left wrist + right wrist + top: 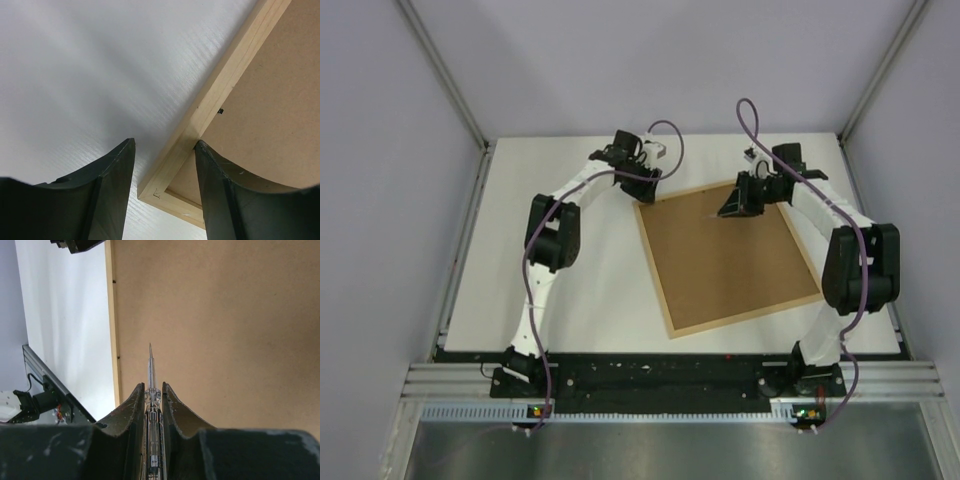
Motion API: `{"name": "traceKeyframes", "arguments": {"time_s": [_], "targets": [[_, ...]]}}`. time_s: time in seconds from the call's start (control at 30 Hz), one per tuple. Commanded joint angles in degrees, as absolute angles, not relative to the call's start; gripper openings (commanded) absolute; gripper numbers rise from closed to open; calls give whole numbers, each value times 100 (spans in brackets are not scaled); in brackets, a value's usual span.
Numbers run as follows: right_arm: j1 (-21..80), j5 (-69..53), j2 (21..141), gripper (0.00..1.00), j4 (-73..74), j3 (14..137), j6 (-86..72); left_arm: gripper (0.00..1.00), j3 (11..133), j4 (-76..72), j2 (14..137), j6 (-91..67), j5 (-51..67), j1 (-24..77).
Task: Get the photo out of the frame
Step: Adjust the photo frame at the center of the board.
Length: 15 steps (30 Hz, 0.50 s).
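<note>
The frame (pixel 740 322) lies face down on the white table, its plain brown backing board (pixel 725 255) facing up. The photo is hidden under the board. My left gripper (pixel 638 162) is open and empty at the frame's far left corner. In the left wrist view its jaws (pixel 165 142) stand either side of the light-wood corner (pixel 220 85). My right gripper (pixel 736 203) is over the board's far part, shut on a clear slender pointed tool (pixel 150 365). The tool's tip points along the board (pixel 225 330); I cannot tell whether it touches.
Small black retaining tabs (pixel 220 111) (pixel 114 281) sit along the frame's inner edge. The white table (pixel 580 290) is bounded by grey walls on three sides. A metal rail (pixel 650 385) runs by the arm bases.
</note>
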<state>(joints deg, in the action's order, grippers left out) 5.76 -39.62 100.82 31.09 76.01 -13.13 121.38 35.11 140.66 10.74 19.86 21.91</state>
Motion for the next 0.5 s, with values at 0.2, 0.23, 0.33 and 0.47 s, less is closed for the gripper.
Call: {"name": "traceKeyframes", "arguments": {"time_s": [0.2, 0.23, 0.33, 0.47], "targets": [[501, -3833, 9484, 0, 3041, 7603, -1371, 28, 12015, 4403, 14195, 1469, 1328, 2443], [475, -3710, 9466, 0, 3032, 7576, -1380, 19, 11971, 4429, 14168, 1320, 1171, 2435], [378, -3376, 9457, 0, 3067, 7550, -1354, 7, 11717, 4465, 14028, 697, 433, 2435], [246, -3305, 9650, 0, 3067, 7532, -1380, 0, 11348, 4631, 13764, -374, -147, 2294]]}}
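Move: The far rail of the photo frame runs between the left hand's open fingers, its near stretch about 1 cm back and 1 cm below the hand point. The frame's far-left corner is some 3 cm to the left and level ahead; the brown backing board's middle lies about 13 cm back and 19 cm to the right. From the right hand, that gripped stretch is roughly 21 cm left, 2 cm ahead and 10 cm lower. Back by a little under 2 cm, staying low, the left hand closes its straddling fingers from over half open to nearly shut, pinches the far rail beside the far-left corner and draws it back towards the base, tilting only some 5 degrees. The right hand, still gripping its slim tool, lifts about 1.5 cm over the board and shifts 2 cm right. ##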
